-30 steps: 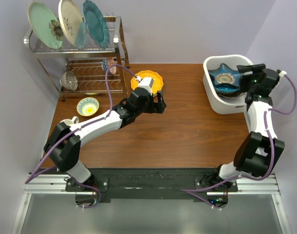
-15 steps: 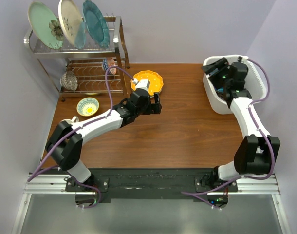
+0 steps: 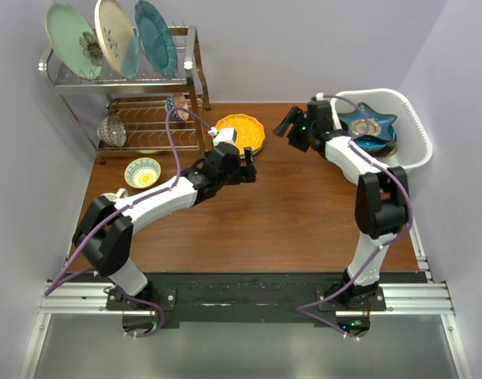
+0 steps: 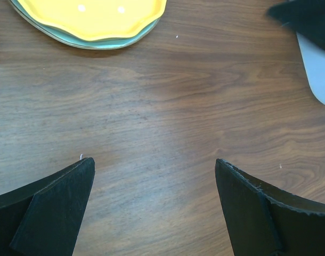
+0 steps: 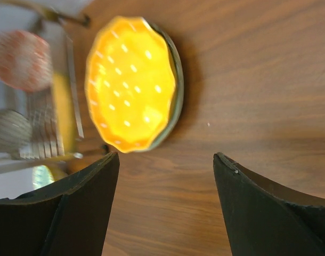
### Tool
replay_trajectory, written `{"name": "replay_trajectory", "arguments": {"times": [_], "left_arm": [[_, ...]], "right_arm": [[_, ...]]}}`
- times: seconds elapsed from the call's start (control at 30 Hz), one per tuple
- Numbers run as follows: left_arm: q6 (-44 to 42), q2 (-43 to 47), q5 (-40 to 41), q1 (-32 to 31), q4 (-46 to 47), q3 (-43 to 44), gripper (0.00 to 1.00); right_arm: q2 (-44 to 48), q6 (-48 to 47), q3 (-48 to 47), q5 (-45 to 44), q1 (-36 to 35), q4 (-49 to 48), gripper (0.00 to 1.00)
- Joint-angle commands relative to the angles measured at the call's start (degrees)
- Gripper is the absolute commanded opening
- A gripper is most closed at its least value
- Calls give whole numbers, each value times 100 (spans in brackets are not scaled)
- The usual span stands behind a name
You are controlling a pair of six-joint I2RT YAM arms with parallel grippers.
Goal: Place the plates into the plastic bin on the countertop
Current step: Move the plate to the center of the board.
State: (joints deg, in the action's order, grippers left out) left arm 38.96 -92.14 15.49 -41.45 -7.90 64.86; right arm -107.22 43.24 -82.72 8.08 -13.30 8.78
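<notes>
A yellow scalloped plate (image 3: 241, 133) lies on top of a green-rimmed plate at the back middle of the table. It also shows in the left wrist view (image 4: 93, 16) and the right wrist view (image 5: 130, 80). My left gripper (image 3: 249, 164) (image 4: 154, 162) is open over bare wood just in front of the plate. My right gripper (image 3: 287, 128) (image 5: 167, 156) is open and empty, to the right of the plate and facing it. The white plastic bin (image 3: 411, 130) stands at the back right with a blue star-shaped plate (image 3: 367, 130) inside.
A chrome two-tier rack (image 3: 126, 79) with three upright plates stands at the back left. A small patterned bowl (image 3: 142, 171) sits in front of it. The right gripper's black tip (image 4: 306, 18) shows in the left wrist view.
My right arm has swung left out of the bin to beside the yellow plate, leaving the blue star plate inside. The bin has stayed where it was. My left gripper edged towards the plate.
</notes>
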Motion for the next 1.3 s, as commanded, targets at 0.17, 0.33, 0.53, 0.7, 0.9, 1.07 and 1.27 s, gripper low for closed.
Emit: {"name": "replay_trajectory", "arguments": {"times": [0.17, 0.33, 0.53, 0.7, 0.9, 1.07, 1.27], "left_arm": [[-108, 196, 113, 137, 61, -26, 100], [-160, 126, 95, 172, 61, -17, 99], [-178, 91, 51, 225, 52, -17, 99], [-205, 100, 42, 269, 34, -44, 99], [-213, 126, 33, 287, 43, -79, 100], [-231, 170, 25, 313, 34, -105, 99], [-240, 231, 42, 348, 17, -149, 100]], "right_arm": [[-940, -141, -710, 1, -226, 81, 70], [-1204, 44, -842, 124, -252, -87, 68], [-1600, 175, -1194, 194, -348, -104, 66], [-1960, 158, -1615, 194, -472, 45, 62], [-2233, 211, -1870, 107, -542, 142, 56], [-2426, 255, -2020, 89, -568, 203, 39], [-2322, 158, -1766, -34, -586, 230, 13]]}}
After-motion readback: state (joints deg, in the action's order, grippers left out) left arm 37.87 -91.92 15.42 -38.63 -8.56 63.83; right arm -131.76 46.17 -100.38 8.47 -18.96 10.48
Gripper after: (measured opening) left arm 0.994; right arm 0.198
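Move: The yellow plate, stacked on a green one, has its middle about 15 cm to the right hand's left, 8 cm farther out and 12 cm below. The rack's near right foot stands 28 cm left of this hand and 5 cm back, down on the table. The plastic bin is some 33 cm to its right, about level with it. From the left hand the yellow plate lies roughly 22 cm ahead, 3 cm left and 11 cm down. Down first, then forward and left while still sinking, the right hand comes about 11 cm lower and 7 cm to its left, to the near right rim of the yellow plate. Its fingertips tip slightly downward; the fingers narrow slowly, then shut quickly around the rim, one on each side, and pinch it. The left hand drifts some 2 cm left, wide open. ##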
